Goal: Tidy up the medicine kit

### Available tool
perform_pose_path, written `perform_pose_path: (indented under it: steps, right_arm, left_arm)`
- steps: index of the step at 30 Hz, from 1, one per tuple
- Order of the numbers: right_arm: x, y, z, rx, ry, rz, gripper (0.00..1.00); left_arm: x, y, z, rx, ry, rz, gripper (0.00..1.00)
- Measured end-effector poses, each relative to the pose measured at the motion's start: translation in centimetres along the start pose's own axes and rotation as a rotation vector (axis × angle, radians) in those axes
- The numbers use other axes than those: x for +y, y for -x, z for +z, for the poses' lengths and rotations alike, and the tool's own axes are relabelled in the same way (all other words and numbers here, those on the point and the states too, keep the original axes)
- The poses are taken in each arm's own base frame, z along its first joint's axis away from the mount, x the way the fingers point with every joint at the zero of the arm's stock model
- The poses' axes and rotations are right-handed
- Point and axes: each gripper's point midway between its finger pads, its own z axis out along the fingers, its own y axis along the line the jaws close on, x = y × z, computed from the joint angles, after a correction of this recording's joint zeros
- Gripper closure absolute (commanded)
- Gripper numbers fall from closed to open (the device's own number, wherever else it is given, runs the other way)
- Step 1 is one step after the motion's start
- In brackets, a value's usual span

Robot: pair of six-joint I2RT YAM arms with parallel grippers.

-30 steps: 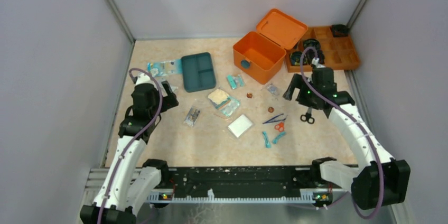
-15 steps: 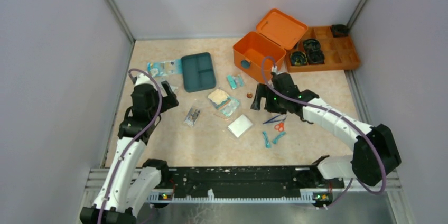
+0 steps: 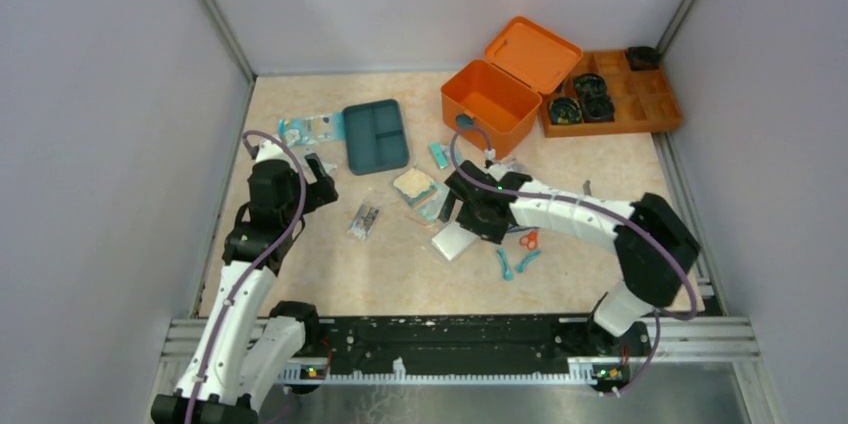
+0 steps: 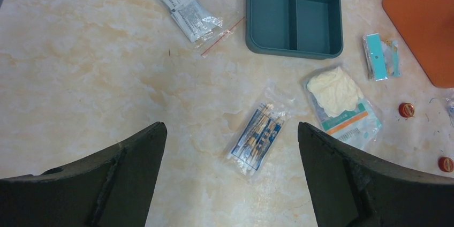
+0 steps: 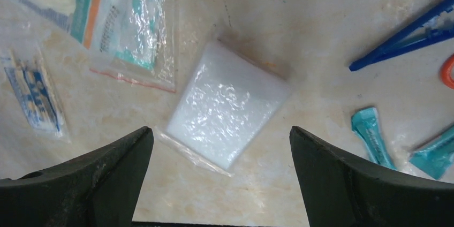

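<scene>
The medicine kit (image 3: pixel 492 106) is an orange box standing at the back with its hinged lid (image 3: pixel 530 52) thrown open; one corner of it shows in the left wrist view (image 4: pixel 428 18). My right gripper (image 3: pixel 470 212) hangs open just above a white pad in clear wrap (image 3: pixel 455 240), which lies between and ahead of the fingertips in the right wrist view (image 5: pixel 227 110); the gripper (image 5: pixel 219 133) holds nothing. My left gripper (image 3: pixel 318 179) is open and empty at the left, above bare table, with a cotton swab packet (image 4: pixel 257 137) lying ahead of the left gripper (image 4: pixel 230 126).
A teal compartment tray (image 3: pixel 376 134) lies back left, and an orange divided tray (image 3: pixel 640 109) with black items back right. Scattered around are a glove packet (image 4: pixel 340 101), blue tweezers (image 5: pixel 412 31), small orange scissors (image 3: pixel 530 240), teal sachets (image 5: pixel 372 138) and a printed sachet (image 4: pixel 184 5).
My right arm has swept left from beside the orange divided tray to over the white pad. The left arm has not moved.
</scene>
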Motion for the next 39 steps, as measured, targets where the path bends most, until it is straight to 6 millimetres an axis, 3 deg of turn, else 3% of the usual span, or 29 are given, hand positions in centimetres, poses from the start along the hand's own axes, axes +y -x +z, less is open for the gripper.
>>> perform_pose_path:
  steps: [5,10,27,34,39]
  right_arm:
    - [1.0,-0.4,3.0,0.034,-0.112,0.029,0.01]
    - [-0.3,-1.9,5.0,0.083,-0.189,0.021,0.01]
    - [0.0,-2.1,5.0,0.091,-0.167,-0.006,0.08]
    - [-0.6,-2.4,4.5,0.071,-0.124,-0.02,0.26]
    - [-0.7,-2.4,4.5,0.067,-0.124,-0.027,0.29]
  left_arm:
    - [-0.1,0.1,-0.2,-0.008,-0.005,-0.002,0.01]
    - [-0.1,0.2,-0.3,-0.012,-0.008,-0.002,0.01]
    - [-0.2,0.2,-0.3,-0.012,-0.013,-0.001,0.01]
    - [-0.3,0.2,-0.3,-0.01,-0.018,-0.001,0.01]
    - [-0.3,0.2,-0.3,-0.01,-0.018,-0.001,0.01]
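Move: The white pad pack lies almost under the right hand, about 6 cm down, some 1 cm back and 1 cm left. The orange-striped bag is about 6 cm ahead and 5 cm left of the hand. The blue tweezers lie roughly 11 cm right and 2 cm ahead, and the nearer teal stick 8 cm right and 6 cm back, all at table height. From the left hand the pack is about 24 cm right, 7 cm back and 18 cm below. Onto the white pad pack the open right hand drops quickly, about 5 cm, easing a little left and forward as the fingers tilt some 10 degrees nearer to vertical. After a brief hold at that height it draws back about 1 cm and closes by roughly a quarter, bringing the fingertips in against the pack's two sides. ##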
